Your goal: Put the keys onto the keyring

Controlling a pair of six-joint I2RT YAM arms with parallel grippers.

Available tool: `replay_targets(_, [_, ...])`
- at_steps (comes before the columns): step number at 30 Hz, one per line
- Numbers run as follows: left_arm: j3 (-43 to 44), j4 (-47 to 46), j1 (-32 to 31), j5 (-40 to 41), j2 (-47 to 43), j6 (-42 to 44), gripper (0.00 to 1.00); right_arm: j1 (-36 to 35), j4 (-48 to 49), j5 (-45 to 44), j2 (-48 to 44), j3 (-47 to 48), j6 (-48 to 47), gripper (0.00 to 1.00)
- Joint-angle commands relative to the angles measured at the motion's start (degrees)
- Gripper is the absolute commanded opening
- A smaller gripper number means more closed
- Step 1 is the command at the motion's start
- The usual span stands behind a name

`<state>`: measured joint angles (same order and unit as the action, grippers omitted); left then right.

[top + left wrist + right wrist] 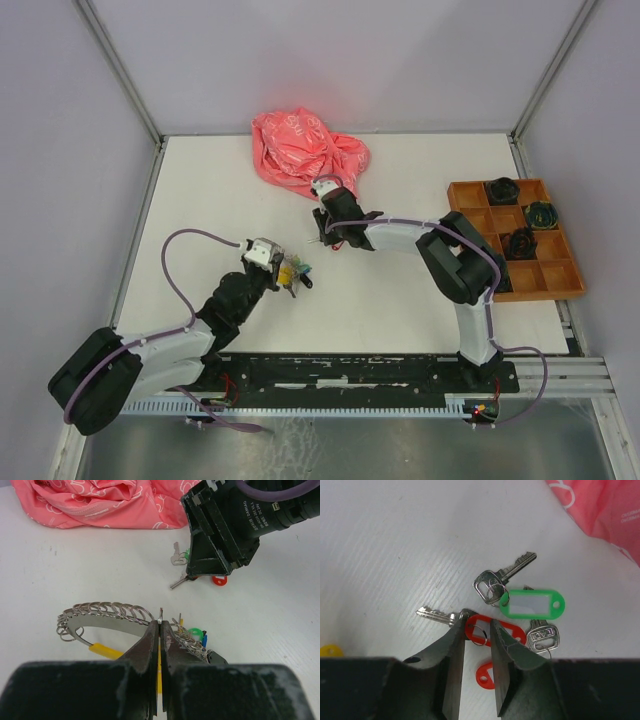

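Observation:
The keyring (107,611), a thin silver wire loop strung with many small rings and yellow, green and blue tags, hangs from my left gripper (161,625), whose jaws are shut on its wire. From above, that left gripper (288,272) sits left of centre with the keyring (297,270) at its tip. The keys (502,577) lie loose on the white table with a green tag (532,603) and a red tag (495,630). My right gripper (479,625) stands low over them. Its jaws are narrowed around the red tag's small ring with a gap still showing. A second red tag (485,674) lies under it.
A crumpled pink bag (305,150) lies just behind the keys, close to my right gripper (327,238). An orange compartment tray (545,293) with black items (501,190) stands at the right edge. Grey walls enclose the white table.

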<state>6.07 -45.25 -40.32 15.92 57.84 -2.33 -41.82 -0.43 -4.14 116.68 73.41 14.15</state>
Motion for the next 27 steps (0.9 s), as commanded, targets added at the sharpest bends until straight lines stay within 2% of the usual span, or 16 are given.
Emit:
replay_targets(1, [2.63, -3.00, 0.04, -0.74, 0.06, -1.26, 0.03, 0.22, 1.96, -0.69, 0.25, 1.60, 0.96, 0.34])
replay_targets(3, [2.70, -3.00, 0.01, -1.05, 0.08, -1.19, 0.03, 0.21, 2.13, -0.39, -0.18, 0.93, 0.77, 0.32])
replay_targets(6, [2.72, -3.01, 0.01, -1.60, 0.08, -1.02, 0.03, 0.25, 1.52, 0.40, -1.30, 0.69, -0.06, 0.17])
replay_targets(11, [2.72, -3.15, 0.04, -2.81, 0.08, -0.75, 0.03, 0.21, -1.51, 1.60, -5.34, 1.02, -2.27, 0.01])
replay_targets(17, [2.90, -3.11, 0.01, -4.78, -0.09, -0.37, 0.03, 0.18, -9.78, 1.65, -12.15, 1.09, -5.14, 0.01])
replay_targets(27, [3.63, -3.59, -0.02, -10.18, 0.92, 0.41, 0.03, 0.05, -30.50, -2.72, -27.09, -3.59, -4.69, 0.01])
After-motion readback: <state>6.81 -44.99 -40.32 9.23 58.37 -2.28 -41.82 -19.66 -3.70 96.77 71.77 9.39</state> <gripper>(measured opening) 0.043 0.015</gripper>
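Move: The red-tagged key lies right under the right hand, its split ring about 1 cm below and between the half-open fingertips. The other red-tagged key is roughly level with the hand and 4 cm to the right. The green-tagged key lies some 4 cm ahead and 2 cm to the right, and the pink bag about 17 cm ahead and 3 cm left. From the left hand, which holds the keyring, the red-tagged key is about 9 cm ahead, 9 cm right and 10 cm lower. The right fingers close fully on the ring end of the red-tagged key while the hand barely shifts, then the hand lifts the key about 10 cm, drawing back and to its right some 4 to 5 cm each way, clear of the other two keys. Meanwhile the left hand keeps its closed grip on the keyring and eases about 2 cm to the right, its wrist turning slightly clockwise. ##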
